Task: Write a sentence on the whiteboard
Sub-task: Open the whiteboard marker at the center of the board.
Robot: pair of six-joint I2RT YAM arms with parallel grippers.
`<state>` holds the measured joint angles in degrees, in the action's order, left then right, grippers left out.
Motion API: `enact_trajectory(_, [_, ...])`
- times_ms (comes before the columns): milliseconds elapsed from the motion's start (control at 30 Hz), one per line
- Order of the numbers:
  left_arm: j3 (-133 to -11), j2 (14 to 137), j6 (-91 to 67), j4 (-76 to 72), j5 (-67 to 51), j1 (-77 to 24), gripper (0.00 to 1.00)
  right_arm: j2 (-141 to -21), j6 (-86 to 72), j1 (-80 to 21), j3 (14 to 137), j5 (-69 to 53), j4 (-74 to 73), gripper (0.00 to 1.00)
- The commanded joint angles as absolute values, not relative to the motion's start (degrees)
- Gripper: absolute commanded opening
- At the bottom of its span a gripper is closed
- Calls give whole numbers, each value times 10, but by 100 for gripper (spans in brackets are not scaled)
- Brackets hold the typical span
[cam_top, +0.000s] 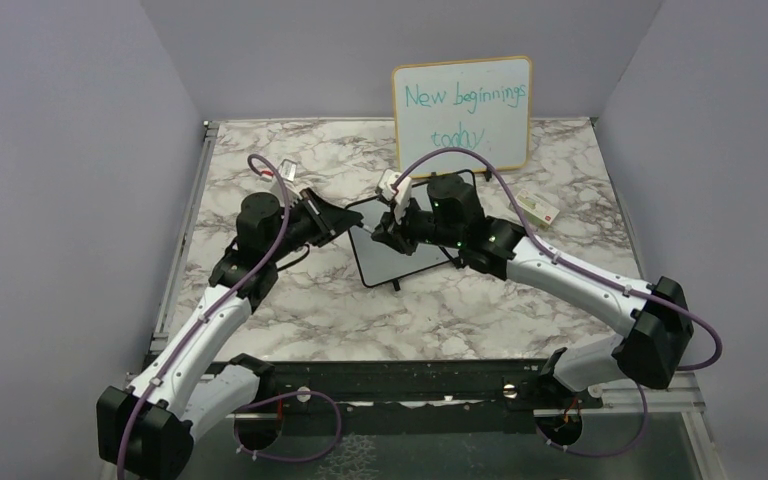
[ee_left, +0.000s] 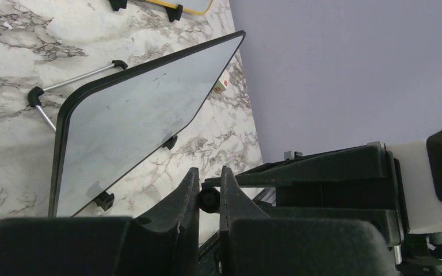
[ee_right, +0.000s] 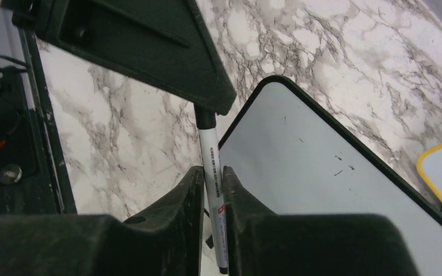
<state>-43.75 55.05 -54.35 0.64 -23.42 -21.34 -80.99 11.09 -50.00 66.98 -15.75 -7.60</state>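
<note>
The whiteboard [cam_top: 405,258] stands propped mid-table, black-framed and blank except for a few faint specks [ee_right: 322,190]; the left wrist view shows it tilted on small black feet [ee_left: 132,115]. Both grippers meet over its left corner. My right gripper [ee_right: 212,171] is shut on the white barrel of a marker [ee_right: 209,150]. The marker's black cap [ee_left: 209,199] sits between the tips of my left gripper [ee_left: 209,172], which is shut on it. From above, the left gripper [cam_top: 353,216] and the right gripper [cam_top: 387,226] are nose to nose.
A larger yellow-framed board [cam_top: 463,110] with teal writing stands at the back. A small white box [cam_top: 538,207] lies to the right of the right arm. A black rail [cam_top: 400,380] runs along the near table edge.
</note>
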Motion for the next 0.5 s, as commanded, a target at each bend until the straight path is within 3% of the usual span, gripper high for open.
enact_trajectory(0, [-397, 511, -596, -43, -204, -213, 0, -786, 41, -505, 647, -133, 39, 25])
enact_trajectory(200, [-361, 469, -638, -70, -160, -212, 0, -757, -50, -505, 613, -64, 92, 48])
enact_trajectory(300, [-342, 450, -665, -87, -145, -212, 0, -725, -107, -504, 578, 10, 123, 79])
enact_trajectory(333, [-334, 445, -676, -98, -142, -212, 0, -715, -116, -503, 566, 21, 134, 97])
enact_trajectory(467, [-303, 433, -713, -144, -137, -212, 0, -687, -130, -502, 543, 42, 148, 100])
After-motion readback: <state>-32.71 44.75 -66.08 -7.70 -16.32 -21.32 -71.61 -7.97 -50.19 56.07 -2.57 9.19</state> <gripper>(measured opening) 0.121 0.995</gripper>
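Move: Between the two hands, the whiteboard marker has its cap end pinched in the left fingers; its middle lies some 4 cm to that hand's right, 2 cm back and 2 cm lower, and right at the right hand's fingertips, whose pads have begun to part. From the left hand, the black-framed whiteboard's middle is about 14 cm ahead, 11 cm right and 19 cm below; from the right hand, about 15 cm ahead, 8 cm right and 17 cm below. Opening from nearly shut to wide, the right fingers let go of the marker's body while that hand rises about 4 cm, then backs off to the right by some 3 cm, its fingers tipping up and swinging clockwise. The left hand keeps its pinch on the cap end and draws left about 2 cm and slightly back, turning some 15 degrees. ##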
